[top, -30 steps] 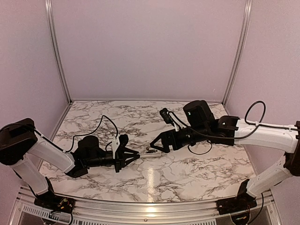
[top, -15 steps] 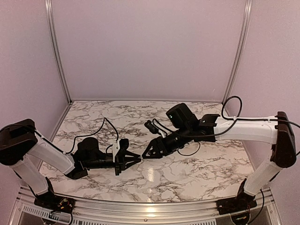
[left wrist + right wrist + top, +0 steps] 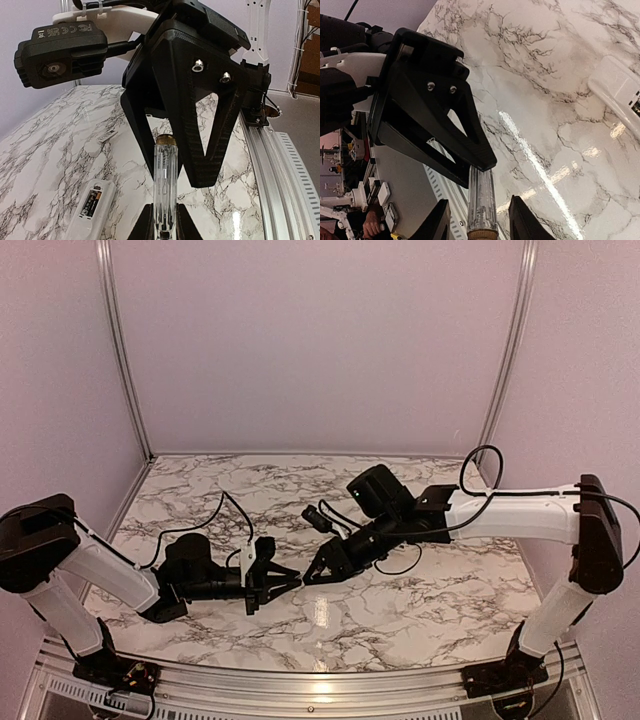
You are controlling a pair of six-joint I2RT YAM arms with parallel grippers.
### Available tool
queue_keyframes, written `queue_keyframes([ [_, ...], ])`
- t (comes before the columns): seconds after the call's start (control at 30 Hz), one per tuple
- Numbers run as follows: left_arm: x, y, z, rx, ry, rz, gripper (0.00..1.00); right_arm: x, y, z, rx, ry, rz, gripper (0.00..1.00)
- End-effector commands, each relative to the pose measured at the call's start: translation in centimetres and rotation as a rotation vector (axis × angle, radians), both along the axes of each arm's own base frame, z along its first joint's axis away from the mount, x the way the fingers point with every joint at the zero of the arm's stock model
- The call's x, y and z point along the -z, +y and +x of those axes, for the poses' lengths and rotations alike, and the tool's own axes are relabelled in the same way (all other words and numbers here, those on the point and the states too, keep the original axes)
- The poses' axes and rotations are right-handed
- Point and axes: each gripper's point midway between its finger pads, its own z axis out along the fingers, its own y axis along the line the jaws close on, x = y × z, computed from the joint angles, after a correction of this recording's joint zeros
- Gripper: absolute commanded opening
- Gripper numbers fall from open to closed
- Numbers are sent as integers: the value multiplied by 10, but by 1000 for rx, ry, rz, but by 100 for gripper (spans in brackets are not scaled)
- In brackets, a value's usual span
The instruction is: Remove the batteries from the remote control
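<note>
My left gripper is shut on a clear-handled screwdriver, whose handle points toward the right arm. My right gripper straddles the brass-capped end of that handle, with a gap on each side between finger and handle. In the top view the two grippers meet tip to tip at the table's middle. The white remote control lies face down beneath the gripper tips. Its recess is open, with dark batteries in it. The remote's end also shows in the right wrist view.
A thin pale flat strip lies on the marble table beyond the remote. The right arm's cable loops over the tabletop. An aluminium rail runs along the near edge.
The right arm has swung left until its gripper meets the left gripper. Its jaws have narrowed around the screwdriver handle. The left arm has hardly moved.
</note>
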Motion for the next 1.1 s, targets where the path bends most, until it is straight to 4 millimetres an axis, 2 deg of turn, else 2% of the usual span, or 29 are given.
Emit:
queue_keyframes([
  [0.0, 0, -2, -8, 35, -14, -3, 0, -11, 8, 6, -9, -21, 22, 39],
  [0.2, 2, -4, -11, 57, -5, 3, 0, -9, 10, 9, -12, -30, 16, 35],
  [0.3, 3, -5, -10, 55, -1, 7, 0, -6, 11, 9, -19, -30, 12, 26],
  [0.63, 5, -7, -7, 43, 13, 19, 0, -2, 10, 7, -32, -25, 6, 23],
  [0.87, 4, -7, -6, 37, 14, 17, 0, -3, 11, 6, -37, -29, 7, 0],
  [0.93, 3, -7, -6, 33, 17, 16, 0, -3, 12, 5, -40, -32, 6, 0],
  [0.97, 3, -7, -5, 29, 20, 16, 1, -4, 12, 5, -39, -35, 6, 0],
  [1.0, 2, -6, -4, 23, 22, 15, 7, -4, 12, 5, -38, -38, 4, 0],
  [1.07, 1, -5, -4, 14, 26, 15, 25, -5, 10, 6, -33, -52, -2, 0],
])
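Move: The screwdriver's clear handle, still held in the left gripper with its brass cap towards the right hand, has its middle about 2 cm to the left of the right gripper and 1 cm below. From the left gripper, the right fingertips are about 3 cm to the right and 1 cm higher. The open remote lies on the table some 12 cm ahead of the right gripper, level with it sideways and about 13 cm below. Keep the left gripper shut on the screwdriver, easing it back about half a centimetre and then a touch down. Nudge the right gripper some 0.5 cm left along the handle, let it dip slightly, then close its half-open fingers around the capped end until they grip it. Only at the very end start to slacken the left grip. ##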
